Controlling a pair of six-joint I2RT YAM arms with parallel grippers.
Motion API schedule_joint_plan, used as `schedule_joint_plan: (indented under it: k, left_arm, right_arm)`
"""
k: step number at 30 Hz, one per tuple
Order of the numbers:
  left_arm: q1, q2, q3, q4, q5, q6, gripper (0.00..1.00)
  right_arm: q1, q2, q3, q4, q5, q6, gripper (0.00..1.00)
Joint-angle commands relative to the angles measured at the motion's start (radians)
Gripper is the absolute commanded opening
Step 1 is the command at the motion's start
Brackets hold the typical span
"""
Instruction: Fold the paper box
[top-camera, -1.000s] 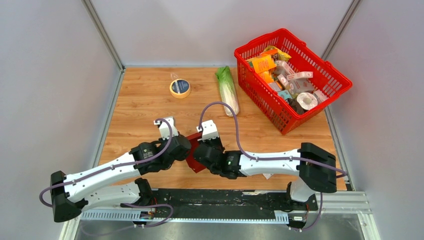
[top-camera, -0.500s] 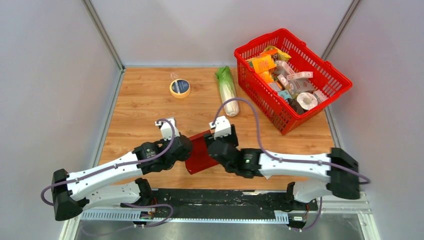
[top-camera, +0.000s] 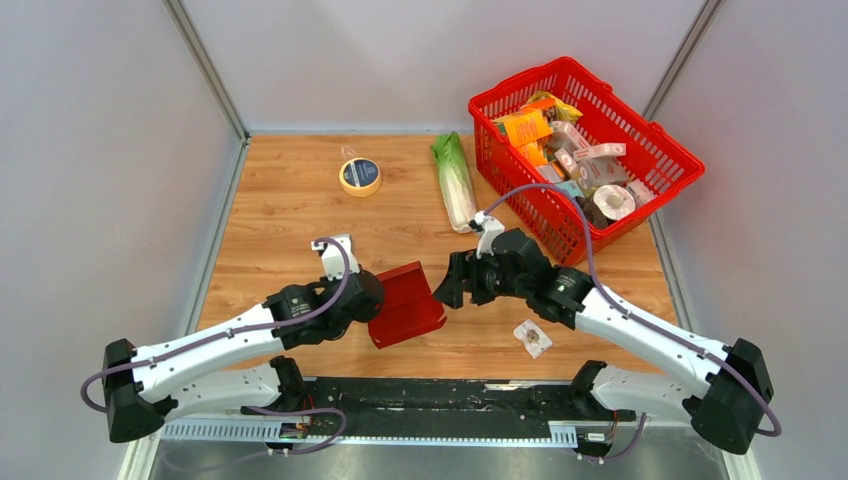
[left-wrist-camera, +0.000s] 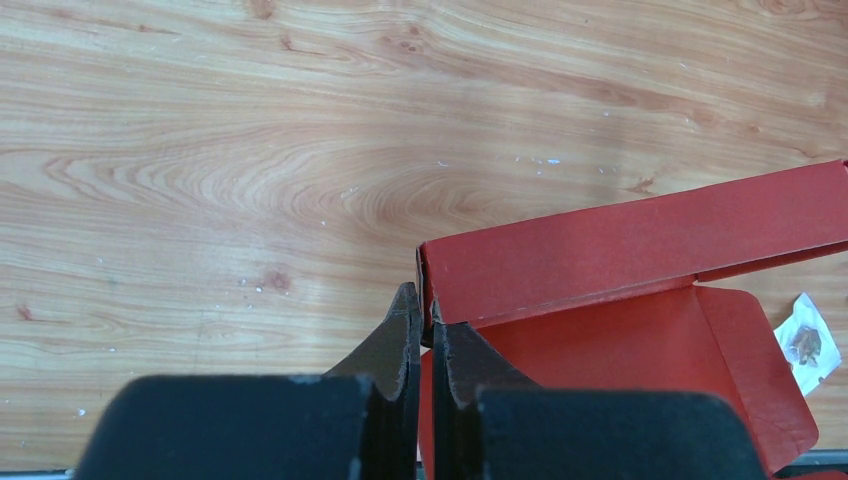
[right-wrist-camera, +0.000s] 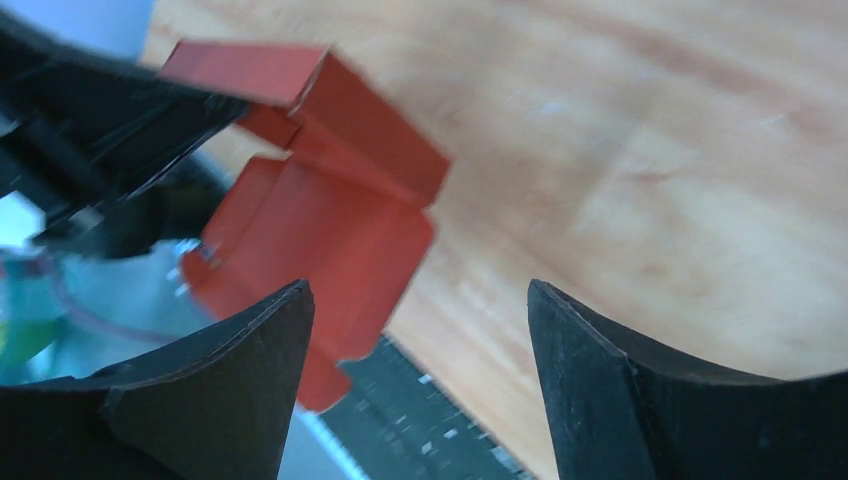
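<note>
The paper box (top-camera: 408, 303) is a dark-red cardboard piece, partly folded, with one long wall standing and flaps spread near the table's front edge. My left gripper (top-camera: 370, 305) is shut on its left corner. In the left wrist view the fingers (left-wrist-camera: 400, 335) pinch the box's (left-wrist-camera: 620, 250) edge between them. My right gripper (top-camera: 447, 288) hangs open just right of the box, not touching it. In the right wrist view the box (right-wrist-camera: 330, 220) lies ahead and left of the right gripper (right-wrist-camera: 417, 292), whose jaws stand wide with nothing between them.
A red mesh basket (top-camera: 640, 135) full of packets stands at the back right. A leafy vegetable (top-camera: 455, 180) and a tape roll (top-camera: 360, 176) lie at the back. A small clear packet (top-camera: 531, 337) sits front right. A black rail (top-camera: 440, 395) runs along the near edge.
My right gripper opened, let go of the box and drew back to the right. The box now rests in the left gripper alone, its wall and flaps uncovered.
</note>
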Motion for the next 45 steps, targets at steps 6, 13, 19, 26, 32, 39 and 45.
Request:
schedule_joint_plan:
  k: [6,13,19,26,32,39,45]
  left_arm:
    - [-0.004,0.047,0.011,-0.064,-0.110,-0.140,0.00]
    - [-0.004,0.122,0.055,-0.134,-0.153,-0.249,0.00]
    - [-0.004,0.168,0.066,-0.136,-0.138,-0.292,0.00]
    - [-0.004,0.165,0.049,-0.102,-0.113,-0.286,0.00]
    - [-0.004,0.118,-0.006,-0.033,-0.075,-0.263,0.00]
    - [-0.004,-0.001,-0.106,0.115,-0.005,-0.176,0.43]
    - [-0.004,-0.161,-0.199,0.301,0.190,0.040,0.66]
  right_arm:
    - [0.033,0.120,-0.005,-0.010,-0.244,0.446,0.77]
    - [0.094,0.163,-0.026,0.035,-0.044,0.625,0.65]
    - [0.125,0.223,0.026,0.033,0.042,0.714,0.64]
    - [0.185,0.261,0.000,0.103,0.065,0.805,0.47]
    - [0.199,0.267,0.009,0.042,0.180,0.774,0.25]
    - [0.196,0.275,0.020,0.001,0.241,0.770,0.08]
    - [0.112,0.295,0.083,-0.136,0.260,0.649,0.00]
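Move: The box hangs from the left fingers, its middle about 4 cm back, 6 cm right and 4 cm below that hand. From the open right hand the box's middle is some 3 cm back, 5 cm left and 7 cm down. The leafy cabbage lies about 19 cm ahead and 3 cm right of the right hand, the white packet some 10 cm back and 17 cm right, both roughly 15 cm lower. Right hand sinks about 8 cm, swinging back then leftward, and pinches the box's edge; left opens, lets go. ##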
